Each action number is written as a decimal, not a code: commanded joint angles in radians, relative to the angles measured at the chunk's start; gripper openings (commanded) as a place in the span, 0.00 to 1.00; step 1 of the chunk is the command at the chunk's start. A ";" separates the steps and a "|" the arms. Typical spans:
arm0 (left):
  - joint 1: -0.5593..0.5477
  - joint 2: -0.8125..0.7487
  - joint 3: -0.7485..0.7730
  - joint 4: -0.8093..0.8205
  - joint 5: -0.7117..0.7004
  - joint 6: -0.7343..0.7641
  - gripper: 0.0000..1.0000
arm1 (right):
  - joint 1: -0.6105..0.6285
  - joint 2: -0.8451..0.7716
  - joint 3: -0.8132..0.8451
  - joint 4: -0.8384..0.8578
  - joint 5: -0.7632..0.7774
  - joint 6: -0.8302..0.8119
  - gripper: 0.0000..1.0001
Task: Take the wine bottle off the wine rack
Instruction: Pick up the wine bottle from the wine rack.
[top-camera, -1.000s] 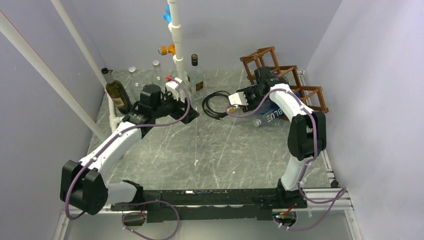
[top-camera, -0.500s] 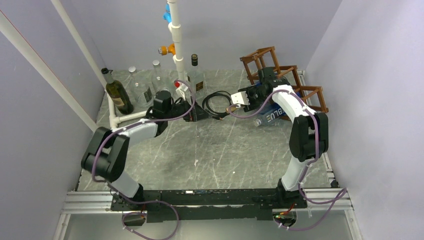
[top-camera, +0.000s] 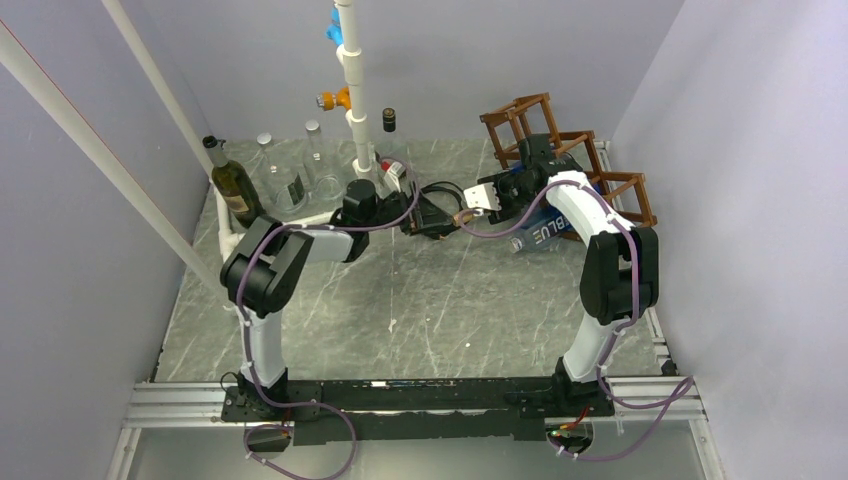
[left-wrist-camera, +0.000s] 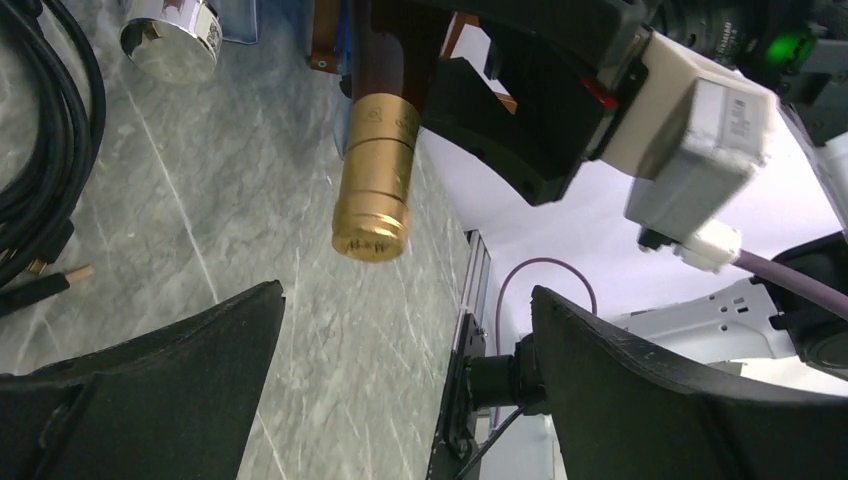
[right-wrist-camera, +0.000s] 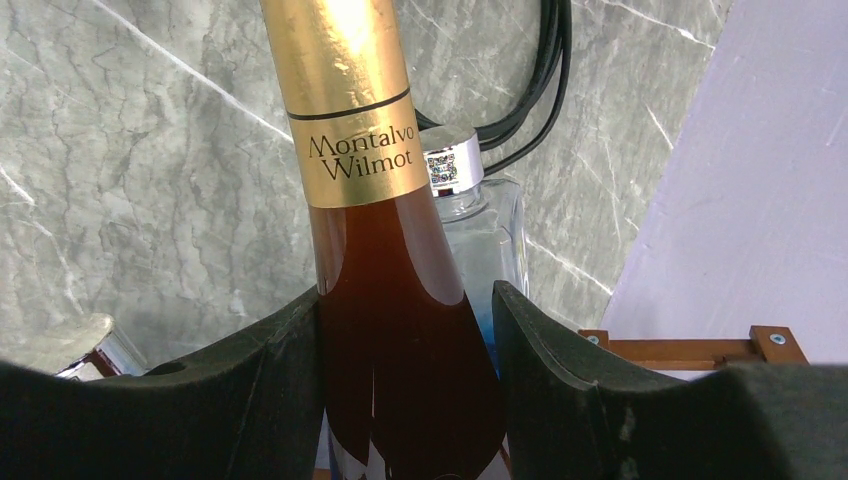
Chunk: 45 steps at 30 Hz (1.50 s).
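The wine bottle (right-wrist-camera: 400, 330) is dark amber with a gold foil neck (left-wrist-camera: 378, 175), which points out over the table towards the left arm. My right gripper (right-wrist-camera: 405, 295) is shut on the bottle's shoulder, a finger on each side. From above, that right gripper (top-camera: 487, 200) sits just in front of the reddish-brown wine rack (top-camera: 530, 120). The arm hides the bottle's base, so I cannot tell if it rests in a cell. My left gripper (left-wrist-camera: 407, 295) is open, its jaws wide apart just short of the gold cap and holding nothing. It shows in the top view as well (top-camera: 432, 215).
A blue-labelled bottle (top-camera: 545, 232) with a silver cap (left-wrist-camera: 172, 40) lies under the right arm. A black cable coil (top-camera: 430, 200) lies between the grippers. A green bottle (top-camera: 235, 190), clear bottles (top-camera: 300, 170) and a white pipe (top-camera: 352, 80) stand at the back left.
The left arm has swung right across the table, bringing its open gripper up to the bottle's neck. The right gripper has barely moved and keeps its hold.
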<state>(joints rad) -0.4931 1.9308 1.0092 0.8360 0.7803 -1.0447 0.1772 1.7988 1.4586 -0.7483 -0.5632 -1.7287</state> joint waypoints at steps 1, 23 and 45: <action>-0.028 0.061 0.084 0.087 -0.019 -0.074 0.99 | -0.021 -0.055 -0.010 -0.059 -0.069 0.054 0.00; -0.083 0.222 0.328 -0.129 -0.046 -0.055 0.62 | -0.023 -0.058 -0.021 -0.048 -0.089 0.052 0.00; -0.093 0.245 0.349 -0.065 0.000 -0.102 0.10 | -0.022 -0.047 -0.025 -0.045 -0.068 0.044 0.00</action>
<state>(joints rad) -0.5777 2.1620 1.3315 0.7273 0.7738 -1.1236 0.1680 1.7847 1.4422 -0.7341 -0.5869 -1.7344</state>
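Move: The gold neck of the wine bottle, whose shoulder my right hand already grips, lies about 7 cm to the right of my open left hand, 3 cm ahead and 1 cm below. The cable coil is some 4 cm ahead, 1 cm right and 14 cm below that hand. The clear bottle lies roughly 3 cm beyond the neck, 4 cm to its right and 10 cm lower. From my right hand the neck is about 8 cm left, 1 cm back and 2 cm higher. I bring my left hand some 7 cm to the right and a little forward, dipping about 2 cm and easing partly back up, so the fingers straddle the wine bottle's gold neck. They narrow on the way in, and I then shut them further until both pads pinch the foil near the mouth. My right hand stays put and keeps its hold below the neck. ##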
